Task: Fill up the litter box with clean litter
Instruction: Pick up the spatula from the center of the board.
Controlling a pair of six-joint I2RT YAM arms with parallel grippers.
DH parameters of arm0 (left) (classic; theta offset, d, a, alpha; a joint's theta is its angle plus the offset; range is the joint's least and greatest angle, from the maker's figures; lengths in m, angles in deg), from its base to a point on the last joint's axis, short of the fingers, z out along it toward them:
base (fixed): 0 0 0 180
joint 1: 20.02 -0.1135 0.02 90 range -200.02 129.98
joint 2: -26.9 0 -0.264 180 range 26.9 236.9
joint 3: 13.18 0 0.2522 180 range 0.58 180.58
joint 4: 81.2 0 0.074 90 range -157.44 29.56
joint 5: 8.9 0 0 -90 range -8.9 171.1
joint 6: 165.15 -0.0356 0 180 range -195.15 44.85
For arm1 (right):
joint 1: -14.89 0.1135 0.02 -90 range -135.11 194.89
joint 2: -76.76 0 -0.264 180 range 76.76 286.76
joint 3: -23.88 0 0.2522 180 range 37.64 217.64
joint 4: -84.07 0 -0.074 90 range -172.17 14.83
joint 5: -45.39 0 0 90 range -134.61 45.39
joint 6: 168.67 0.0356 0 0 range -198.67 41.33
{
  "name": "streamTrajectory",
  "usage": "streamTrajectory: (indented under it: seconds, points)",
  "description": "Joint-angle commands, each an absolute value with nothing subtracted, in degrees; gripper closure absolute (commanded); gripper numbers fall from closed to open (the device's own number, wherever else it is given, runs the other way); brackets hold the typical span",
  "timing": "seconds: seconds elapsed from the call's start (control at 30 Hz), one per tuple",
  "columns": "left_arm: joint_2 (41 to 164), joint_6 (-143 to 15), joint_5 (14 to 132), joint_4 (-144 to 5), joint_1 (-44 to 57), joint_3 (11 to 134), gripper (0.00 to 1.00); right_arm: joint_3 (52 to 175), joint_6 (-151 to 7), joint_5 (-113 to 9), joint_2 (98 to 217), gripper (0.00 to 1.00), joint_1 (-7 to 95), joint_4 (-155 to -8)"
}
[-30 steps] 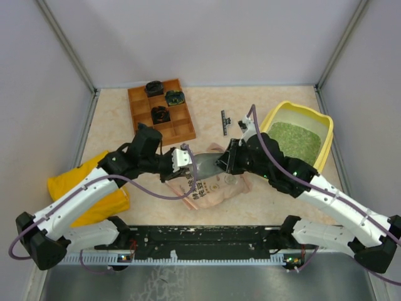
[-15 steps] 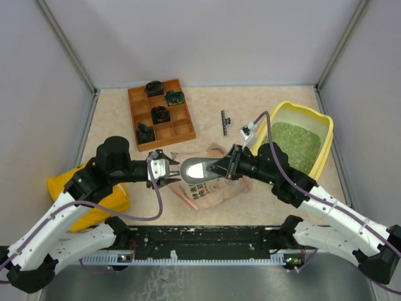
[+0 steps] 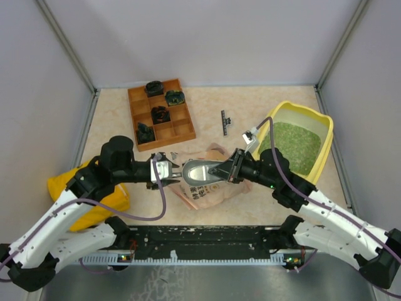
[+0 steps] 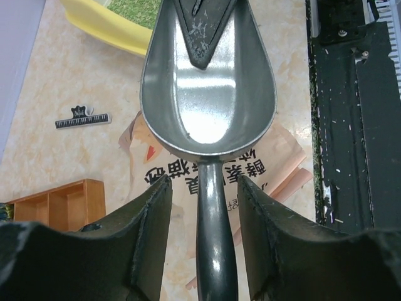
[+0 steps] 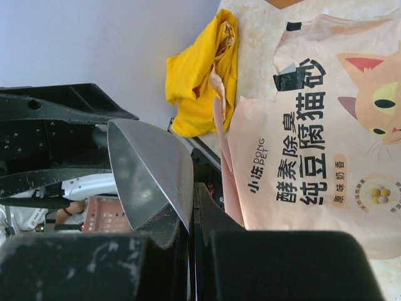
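Observation:
The yellow litter box [image 3: 326,145] stands at the right with green clean litter [image 3: 291,143] in it. A grey metal scoop [image 3: 200,170] hangs empty over the pink pouch [image 3: 213,191] at mid-table. My right gripper [image 3: 230,168] is shut on the front rim of the scoop's bowl [image 5: 150,172], jaws pinched together [image 5: 193,207]. My left gripper [image 3: 170,169] is open, and its fingers [image 4: 150,213] stand on either side of the scoop's handle [image 4: 213,238] with a gap on both sides. The bowl [image 4: 210,94] points at the litter box [image 4: 106,25].
A brown wooden compartment tray [image 3: 161,116] with dark small parts sits at the back left. A black clip [image 3: 224,121] lies between it and the litter box. A yellow cloth bag [image 3: 94,194] lies at the near left, under my left arm.
My left gripper has opened, let go of the handle and moved up a little. My right gripper has shut on the scoop's bowl rim and carries it a little toward the front.

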State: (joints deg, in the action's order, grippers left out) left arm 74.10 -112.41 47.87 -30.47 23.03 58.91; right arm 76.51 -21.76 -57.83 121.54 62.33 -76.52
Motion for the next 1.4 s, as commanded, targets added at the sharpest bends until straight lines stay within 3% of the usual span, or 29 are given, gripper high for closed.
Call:
streamTrajectory:
  seconds: [0.0, 0.23, 0.43, 0.5, 0.57, 0.63, 0.7, 0.87, 0.97, 1.37]
  points:
    - [73.05, -114.30, 49.75, -26.59, 23.40, 60.65, 0.48, 77.51, -18.15, -59.40, 118.52, 1.00, 61.87, -85.32]
    - [72.81, -113.85, 48.58, -29.28, 23.40, 59.58, 0.55, 76.64, -17.15, -61.01, 119.17, 1.00, 61.82, -87.33]
    - [73.16, -113.93, 49.09, -32.04, 23.40, 58.93, 0.94, 76.16, -17.22, -60.33, 119.12, 1.00, 61.74, -86.24]
    - [73.13, -114.03, 50.19, -32.33, 23.38, 58.77, 1.00, 75.89, -17.51, -59.20, 118.85, 1.00, 61.73, -84.67]
    - [73.48, -114.03, 51.77, -31.58, 23.40, 59.15, 1.00, 75.91, -18.06, -58.23, 118.37, 0.93, 61.50, -82.86]
    - [73.89, -114.08, 54.16, -30.30, 23.40, 59.65, 1.00, 77.41, -19.93, -55.77, 117.67, 0.72, 61.31, -79.28]
    - [74.18, -114.09, 57.64, -28.83, 23.38, 60.22, 1.00, 79.26, -22.59, -52.54, 116.66, 0.57, 61.25, -73.46]
    - [74.08, -115.20, 67.11, -23.97, 23.32, 62.05, 1.00, 83.17, -28.08, -45.61, 113.89, 0.34, 61.21, -64.80]
    - [74.04, -116.05, 72.39, -19.91, 23.31, 63.78, 1.00, 83.94, -29.77, -44.29, 112.82, 0.29, 61.21, -62.85]
    - [73.76, -116.87, 89.90, -2.21, 23.31, 68.10, 1.00, 80.01, -31.59, -45.84, 110.36, 0.29, 61.21, -63.91]
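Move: The spatula hangs in the air between the hands: its handle already lies between the left hand's open fingers, and the middle of its pan is about 8 cm to that hand's right and 5 cm left of the right hand, which grips the pan's far end. The litter bag lies roughly 22 cm below, 12 cm right and 3 cm ahead of the left hand; the compartment tray some 31 cm ahead of that hand and 10 cm to its left. The left fingers close on the spatula's handle while the right hand holds the pan still, then the right fingers open, let go of the pan and draw back about 5 cm to the right, rising slightly. With the handle kept pinched, the left hand swings some 10 cm left and a little forward, turning counter-clockwise nearly 30 degrees as its fingers dip farther down. ##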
